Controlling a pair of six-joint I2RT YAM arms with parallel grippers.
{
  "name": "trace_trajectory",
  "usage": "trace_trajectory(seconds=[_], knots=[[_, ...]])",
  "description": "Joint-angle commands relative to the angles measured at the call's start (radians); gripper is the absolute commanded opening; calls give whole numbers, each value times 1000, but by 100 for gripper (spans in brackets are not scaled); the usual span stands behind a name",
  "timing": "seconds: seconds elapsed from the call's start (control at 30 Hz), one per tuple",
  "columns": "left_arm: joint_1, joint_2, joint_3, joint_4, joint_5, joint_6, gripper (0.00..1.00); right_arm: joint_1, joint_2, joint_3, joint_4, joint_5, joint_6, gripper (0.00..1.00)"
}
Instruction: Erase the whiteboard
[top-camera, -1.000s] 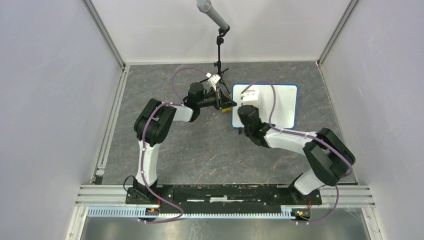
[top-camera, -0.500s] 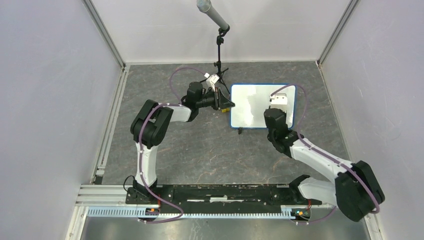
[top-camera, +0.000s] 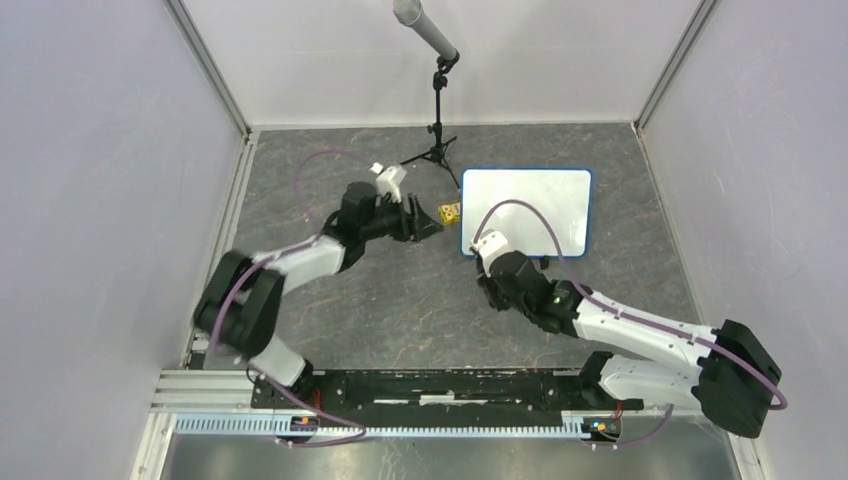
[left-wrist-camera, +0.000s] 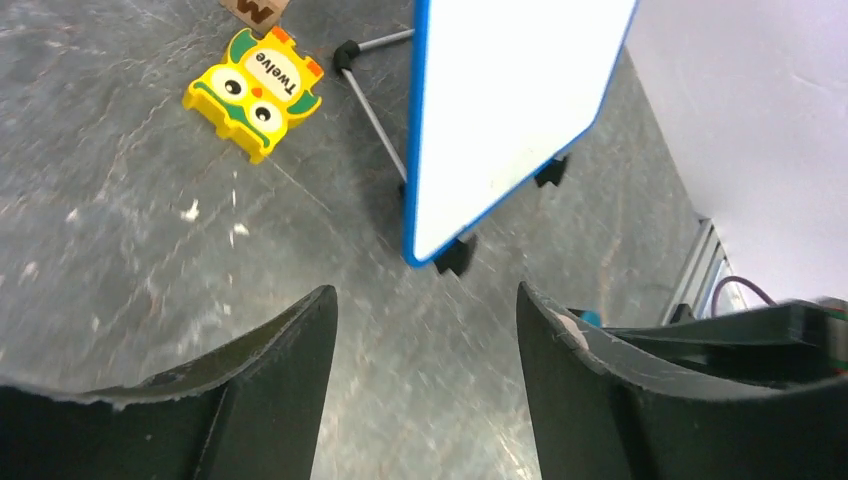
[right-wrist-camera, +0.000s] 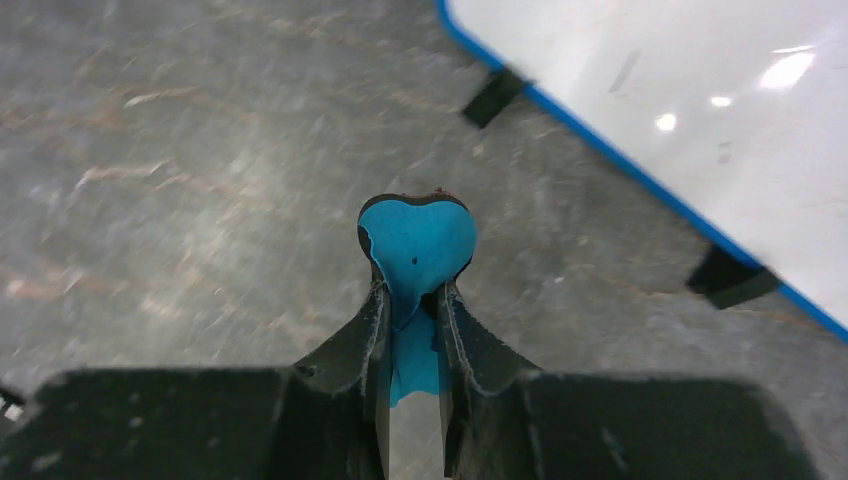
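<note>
The whiteboard (top-camera: 527, 213) stands tilted on a metal-rod stand with small black feet, and its blue-rimmed face looks clean white. My right gripper (top-camera: 484, 262) hovers just off the board's near-left corner. In the right wrist view it (right-wrist-camera: 412, 290) is shut on a blue eraser (right-wrist-camera: 417, 245), which bulges out past the fingertips, with the whiteboard (right-wrist-camera: 700, 120) ahead to the right. My left gripper (top-camera: 428, 224) sits left of the board and apart from it. In the left wrist view it (left-wrist-camera: 425, 300) is open with only floor between its fingers, and the whiteboard (left-wrist-camera: 510, 110) lies ahead.
A yellow owl block (top-camera: 450, 212) lies between my left gripper and the board's left edge, also seen as the owl block (left-wrist-camera: 255, 90). A microphone stand (top-camera: 438, 110) rises behind, one tripod leg (left-wrist-camera: 375, 110) reaching to the board. A wooden letter block (left-wrist-camera: 255, 10) lies beyond. Walls enclose three sides.
My left gripper opened and drew back left from the board's left edge. The right arm swept rightwards across the board, then came back off its near-left corner, still gripping the eraser.
</note>
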Motion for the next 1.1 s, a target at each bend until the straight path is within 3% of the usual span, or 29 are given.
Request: trace_trajectory(seconds=[0.0, 0.1, 0.23, 0.3, 0.37, 0.57, 0.7, 0.9, 1.07], knots=[[4, -283, -174, -88, -94, -36, 73, 44, -56, -34, -62, -143, 67, 20], [4, -512, -253, -211, -97, -40, 74, 49, -47, -74, -57, -146, 69, 20], [4, -762, -231, -480, -130, 5, 76, 52, -50, -119, -26, -143, 67, 20], [4, -861, -212, -563, -142, 6, 77, 53, -50, -132, -14, -141, 67, 25], [4, -938, -194, -610, -142, 0, 79, 53, -56, -139, -5, -139, 67, 35], [4, -1001, -88, -742, -175, 26, 79, 55, -110, -116, -22, -152, 54, 82], [4, -999, -26, -798, -205, 45, 80, 54, -193, -61, -94, -109, 35, 98], [4, -1017, 91, -836, -257, 53, 83, 54, -280, 136, -250, -2, -10, 98], [4, -1031, 205, -836, -314, 45, 100, 53, -322, 383, -363, 152, -64, 98]])
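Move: The eraser is still pinched in the right fingers; the bare tabletop where it is going lies about 6 cm back, 1 cm right and 7 cm below the right hand. The whiteboard's middle is roughly 16 cm ahead, 8 cm right and 3 cm below, and the yellow block 17 cm ahead, 8 cm left and 8 cm down. From the left hand, that bare spot is some 18 cm back, 14 cm right and 11 cm below. The eraser, held in the right fingers, goes back and down about 5 cm each way, away from the whiteboard to the bare tabletop, the fingers tipping some 10 degrees further down; they open wide, let go, and the right hand rises some 16 cm, edging forward. Meanwhile the empty left hand retreats back, up and left from the whiteboard, opening further. ##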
